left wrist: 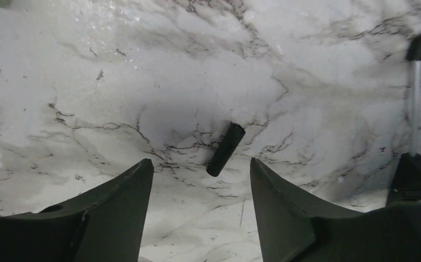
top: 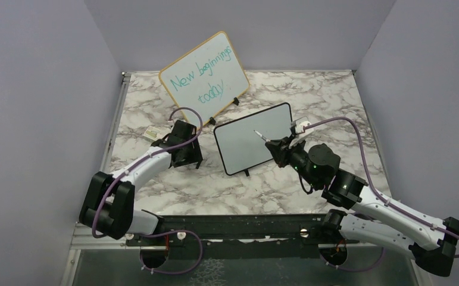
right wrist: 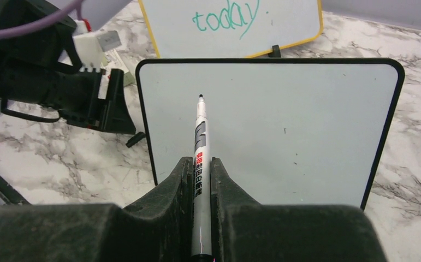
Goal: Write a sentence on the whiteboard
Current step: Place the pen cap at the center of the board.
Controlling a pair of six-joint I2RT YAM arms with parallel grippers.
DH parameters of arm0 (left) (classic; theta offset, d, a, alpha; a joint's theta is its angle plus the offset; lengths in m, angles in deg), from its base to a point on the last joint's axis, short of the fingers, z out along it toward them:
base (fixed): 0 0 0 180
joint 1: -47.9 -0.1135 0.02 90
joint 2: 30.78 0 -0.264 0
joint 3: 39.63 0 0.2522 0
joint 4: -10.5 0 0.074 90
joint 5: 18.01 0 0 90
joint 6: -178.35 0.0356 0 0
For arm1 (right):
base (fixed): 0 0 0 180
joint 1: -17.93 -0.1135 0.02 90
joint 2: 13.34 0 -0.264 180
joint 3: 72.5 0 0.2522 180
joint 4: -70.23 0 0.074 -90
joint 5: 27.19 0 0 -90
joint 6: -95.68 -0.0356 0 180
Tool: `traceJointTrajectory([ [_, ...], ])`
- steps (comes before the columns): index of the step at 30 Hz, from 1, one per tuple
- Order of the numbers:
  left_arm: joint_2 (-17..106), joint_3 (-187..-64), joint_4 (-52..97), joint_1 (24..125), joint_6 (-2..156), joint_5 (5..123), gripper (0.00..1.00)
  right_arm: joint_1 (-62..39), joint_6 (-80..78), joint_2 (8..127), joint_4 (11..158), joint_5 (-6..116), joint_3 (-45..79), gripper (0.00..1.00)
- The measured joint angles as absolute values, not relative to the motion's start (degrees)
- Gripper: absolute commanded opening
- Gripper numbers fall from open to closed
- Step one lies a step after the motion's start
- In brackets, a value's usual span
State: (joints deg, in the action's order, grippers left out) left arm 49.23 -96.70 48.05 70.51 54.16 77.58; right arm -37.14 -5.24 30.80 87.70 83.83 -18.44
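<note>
The whiteboard (top: 253,138) (right wrist: 284,125), black-framed, stands propped at the table's middle. Its face is blank and no sentence shows on it. My right gripper (top: 272,145) (right wrist: 197,160) is shut on an uncapped grey marker (right wrist: 200,136), whose black tip points at the board's left half, close to the surface; contact cannot be told. My left gripper (top: 185,158) (left wrist: 201,162) is open just above the marble, left of the board. The marker's black cap (left wrist: 225,149) lies on the table just beyond its fingertips, touching neither finger.
A larger wood-framed board (top: 206,76) (right wrist: 235,22) with teal handwriting leans behind the whiteboard. The whiteboard's thin metal leg (left wrist: 415,98) with a black tip stands right of my left gripper. A small block (top: 150,132) lies on the marble at the left.
</note>
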Motion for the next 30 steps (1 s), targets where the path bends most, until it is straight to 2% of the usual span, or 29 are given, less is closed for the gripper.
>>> traceJointTrajectory([
  [4,43.8,-97.6,49.5,70.2,55.5,78.1,0.82,-37.1,-2.9,31.9,87.6,84.9,-17.4,0.0],
  [7,39.4,-99.2,50.0,70.1,57.7,79.2,0.93,-37.1,-1.2,32.9,87.6,85.4,-16.0,0.0],
  [9,36.6,-100.4,50.1,70.1,59.5,80.2,0.94,-37.1,-0.5,33.8,87.7,85.7,-14.7,0.0],
  [11,33.4,-101.7,50.1,70.1,62.3,81.1,0.99,-37.1,-0.1,34.6,88.0,85.7,-13.6,0.0],
  [20,21.2,-103.0,48.1,70.1,71.9,85.4,0.99,-37.1,-1.5,35.0,90.8,86.1,-12.2,0.01],
  [30,8.1,-94.5,40.1,70.1,74.3,85.3,0.99,-37.1,-4.0,31.4,96.6,86.2,-12.2,0.0],
])
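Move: The black pen cap lies free on the table between the left hand's open fingertips, about 3 cm below and roughly 1 cm ahead and 1 cm right. From that hand, the blank black-edged whiteboard's middle is some 17 cm right, 3 cm ahead and 5 cm up; the small green-white box is about 13 cm left, 10 cm ahead and 3 cm down. The right hand has the cap roughly 18 cm left, 6 cm ahead and 26 cm below. Already clear of the pen cap, the left hand spreads its fingers from a bit past half to fully open and climbs quickly off the table by about 21 cm, shifting some 4 cm left. It swings a little forward, then back, while the wrist tips up nearly 50 degrees, from pointing steeply down to nearly level. The right hand keeps its grip on the uncapped pen in the air, with only a small wander. ##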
